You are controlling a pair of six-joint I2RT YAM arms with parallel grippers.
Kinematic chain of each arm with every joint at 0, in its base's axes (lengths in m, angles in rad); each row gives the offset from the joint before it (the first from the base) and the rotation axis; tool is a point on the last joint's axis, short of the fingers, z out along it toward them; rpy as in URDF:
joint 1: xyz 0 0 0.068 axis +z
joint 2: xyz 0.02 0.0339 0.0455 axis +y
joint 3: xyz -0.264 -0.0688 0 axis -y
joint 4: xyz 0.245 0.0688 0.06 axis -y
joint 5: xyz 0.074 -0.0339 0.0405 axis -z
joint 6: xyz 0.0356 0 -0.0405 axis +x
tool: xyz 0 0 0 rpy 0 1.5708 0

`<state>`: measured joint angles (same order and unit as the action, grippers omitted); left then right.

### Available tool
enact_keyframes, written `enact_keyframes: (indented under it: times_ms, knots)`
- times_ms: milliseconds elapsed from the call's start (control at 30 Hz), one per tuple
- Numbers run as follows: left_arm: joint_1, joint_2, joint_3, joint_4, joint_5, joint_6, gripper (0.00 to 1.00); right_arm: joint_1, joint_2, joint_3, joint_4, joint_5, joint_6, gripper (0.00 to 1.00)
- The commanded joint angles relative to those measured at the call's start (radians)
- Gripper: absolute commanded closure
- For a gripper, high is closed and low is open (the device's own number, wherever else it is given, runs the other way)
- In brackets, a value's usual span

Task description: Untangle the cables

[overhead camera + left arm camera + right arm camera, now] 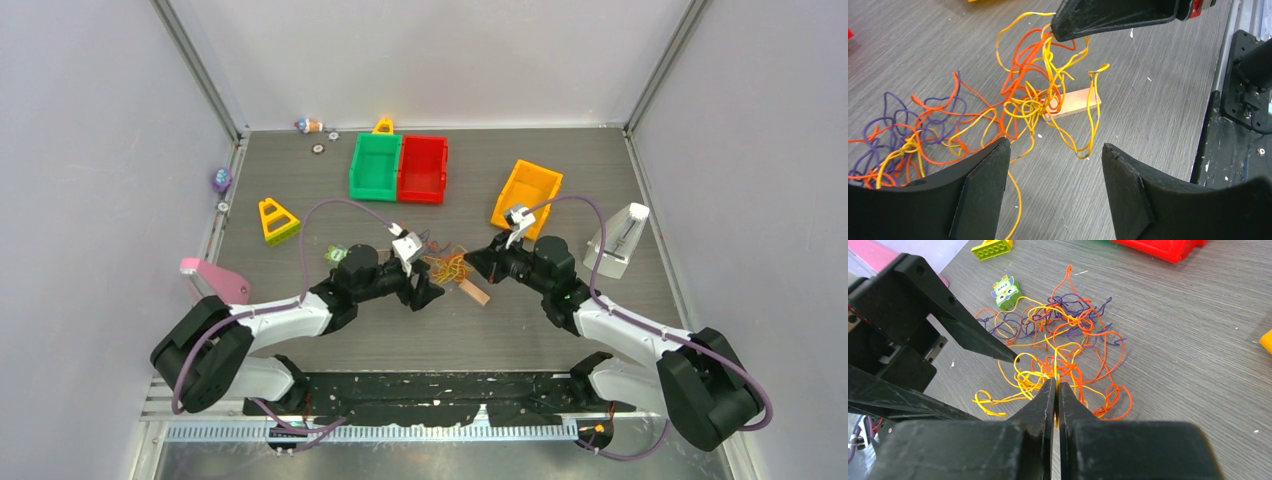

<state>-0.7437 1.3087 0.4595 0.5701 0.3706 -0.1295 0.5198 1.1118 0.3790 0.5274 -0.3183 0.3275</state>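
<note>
The cables (450,267) are a loose tangle of thin yellow, orange and purple strands on the grey table, between my two grippers. In the left wrist view the cables (1033,100) spread ahead of my left gripper (1055,146). It stands open and raised, with only bare table between its fingers and one yellow strand beside the left finger. My right gripper (1056,382) is shut on a yellow strand at the near edge of the cables (1068,340). From above, the left gripper (428,293) and the right gripper (470,262) face each other across the pile.
A small wooden block (476,291) lies against the tangle. A green owl block (1005,291) sits at its far-left side. Green (375,165), red (423,168) and orange (526,195) bins stand behind. A yellow triangle toy (277,220) lies left and a white wedge-shaped object (617,240) right.
</note>
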Motion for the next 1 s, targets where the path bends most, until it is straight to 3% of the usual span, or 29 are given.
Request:
enact_keyframes:
  times_ms: [0,67,100,167,200,233,333,400,700,967]
  knots:
    - [-0.04,0.028,0.038,0.081,-0.018,0.068,0.32,0.005,-0.03,-0.003,0.075,-0.043,0.006,0.94]
    - [-0.061,0.034,0.051,0.071,-0.023,0.09,0.4,0.004,-0.02,0.001,0.078,-0.048,0.008,0.94]
    - [-0.07,0.034,0.058,0.055,-0.024,0.103,0.51,0.004,-0.013,0.005,0.078,-0.049,0.008,0.94]
    - [-0.079,0.028,0.079,0.008,-0.038,0.121,0.89,0.004,-0.005,0.011,0.075,-0.051,0.009,0.93]
    - [-0.079,0.018,0.085,-0.024,-0.056,0.122,1.0,0.005,-0.005,0.012,0.067,-0.042,0.009,0.85]
    - [-0.079,-0.001,0.084,-0.04,-0.08,0.123,1.0,0.005,-0.007,0.013,0.062,-0.032,0.008,0.78]
    - [-0.079,-0.057,0.037,0.002,-0.138,0.106,1.0,0.005,-0.02,0.011,0.035,0.034,0.002,0.3]
    - [-0.079,-0.091,0.007,0.031,-0.146,0.096,1.0,0.005,-0.027,0.005,0.033,0.051,0.0,0.16]
    - [-0.065,-0.181,-0.041,0.074,-0.156,0.038,1.0,0.007,0.027,0.017,0.07,-0.023,-0.003,0.01]
    - [-0.059,-0.242,0.004,0.046,-0.11,-0.08,1.0,0.064,0.139,0.066,0.117,-0.09,-0.014,0.0]
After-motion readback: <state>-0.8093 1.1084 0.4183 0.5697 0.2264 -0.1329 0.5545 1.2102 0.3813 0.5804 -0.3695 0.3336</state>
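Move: Some 3 cm to the left hand's right, 1 cm back and 1 cm lower hangs the end loop of the yellow cable. The yellow-orange bunch is 4 cm ahead, 2 cm right and 4 cm lower, with the purple cable about 8 cm ahead, 1 cm left and 10 cm below. The wooden block lies 7 cm right, 1 cm back, 10 cm down. From the right hand, which holds the yellow cable, the bunch hangs 3 cm left, 1 cm back, 5 cm lower. Easing about 2 cm right and 1 cm back, the left hand shuts its fingers on the yellow cable, then lifts it some 5 cm while drifting 2 to 3 cm back left, fingers tipping slightly up. Once the left has shut, the right opens wide nearly in place, letting go of its strand, then goes about 2 cm down and 2 cm left towards the bunch. ##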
